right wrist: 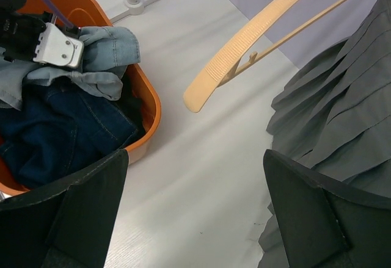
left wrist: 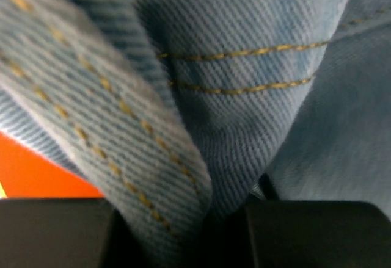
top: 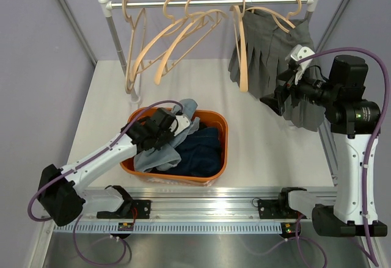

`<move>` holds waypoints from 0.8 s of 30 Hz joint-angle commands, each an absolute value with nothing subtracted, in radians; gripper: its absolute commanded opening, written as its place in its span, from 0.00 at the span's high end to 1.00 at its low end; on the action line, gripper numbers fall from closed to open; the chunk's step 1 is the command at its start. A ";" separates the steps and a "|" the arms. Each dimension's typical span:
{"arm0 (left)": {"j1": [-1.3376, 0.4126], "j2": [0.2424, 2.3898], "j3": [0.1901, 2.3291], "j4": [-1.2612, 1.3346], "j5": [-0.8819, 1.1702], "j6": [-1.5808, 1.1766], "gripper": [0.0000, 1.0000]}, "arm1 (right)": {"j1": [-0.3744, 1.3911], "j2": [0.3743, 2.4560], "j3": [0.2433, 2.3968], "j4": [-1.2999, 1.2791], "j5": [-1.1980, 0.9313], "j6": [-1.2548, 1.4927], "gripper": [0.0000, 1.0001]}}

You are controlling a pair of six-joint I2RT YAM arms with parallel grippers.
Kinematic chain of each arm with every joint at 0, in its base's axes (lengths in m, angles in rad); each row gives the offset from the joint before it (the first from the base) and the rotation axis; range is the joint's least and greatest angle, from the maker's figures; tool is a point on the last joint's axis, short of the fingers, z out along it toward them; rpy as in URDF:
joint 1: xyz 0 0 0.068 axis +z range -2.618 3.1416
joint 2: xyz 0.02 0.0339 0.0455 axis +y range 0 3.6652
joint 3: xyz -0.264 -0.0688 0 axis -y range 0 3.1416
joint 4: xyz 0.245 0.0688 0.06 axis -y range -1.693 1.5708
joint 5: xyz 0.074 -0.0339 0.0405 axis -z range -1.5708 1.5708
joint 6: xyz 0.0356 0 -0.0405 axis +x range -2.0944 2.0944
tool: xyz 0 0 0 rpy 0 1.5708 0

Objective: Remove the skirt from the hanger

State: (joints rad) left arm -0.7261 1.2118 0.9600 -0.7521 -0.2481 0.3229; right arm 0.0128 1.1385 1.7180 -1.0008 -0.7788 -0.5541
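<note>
A grey pleated skirt point(top: 269, 54) hangs on a beige hanger point(top: 241, 54) at the right end of the rack. In the right wrist view the skirt point(right wrist: 342, 109) fills the right side, with the hanger's arm point(right wrist: 244, 42) above. My right gripper point(top: 275, 103) is open and empty just left of the skirt's lower part; its jaws point(right wrist: 195, 176) stand wide over bare table. My left gripper point(top: 171, 127) is down in the orange basket point(top: 223, 140), jaws closed point(left wrist: 180, 219), with light blue denim point(left wrist: 244, 66) gripped between them.
The white rack point(top: 208, 2) holds several empty beige hangers point(top: 183, 36) at its left and middle. The basket point(right wrist: 149, 106) holds light denim point(top: 160, 155) and dark jeans point(top: 201, 149). A rack foot stands left of the basket.
</note>
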 commanded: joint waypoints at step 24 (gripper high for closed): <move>-0.672 1.008 1.186 -0.821 -0.238 0.201 0.01 | -0.097 1.537 2.394 -0.954 -0.358 -0.176 0.01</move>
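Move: The left fingers, down in the orange bin, still grip the light denim. The bin's middle is level with them, some 3 cm right and 5 cm lower; the dark denim lies about 10 cm right, 1 cm back. From the open right gripper, the skirt's hanger is roughly 20 cm ahead, 4 cm right and 9 cm up; the grey skirt's middle hangs 18 cm ahead, 4 cm right, 8 cm down; the nearest empty hanger is 17 cm ahead, 8 cm left, 6 cm up. Open the left gripper wide while easing it about 4 cm left and slightly down in the bin, let go of the light denim, then lift clear by some 13 cm, tilting the fingers a little outward. Meanwhile send the right gripper, kept open, up, forward and to the right towards the skirt's hanger, swinging the wrist clockwise. ##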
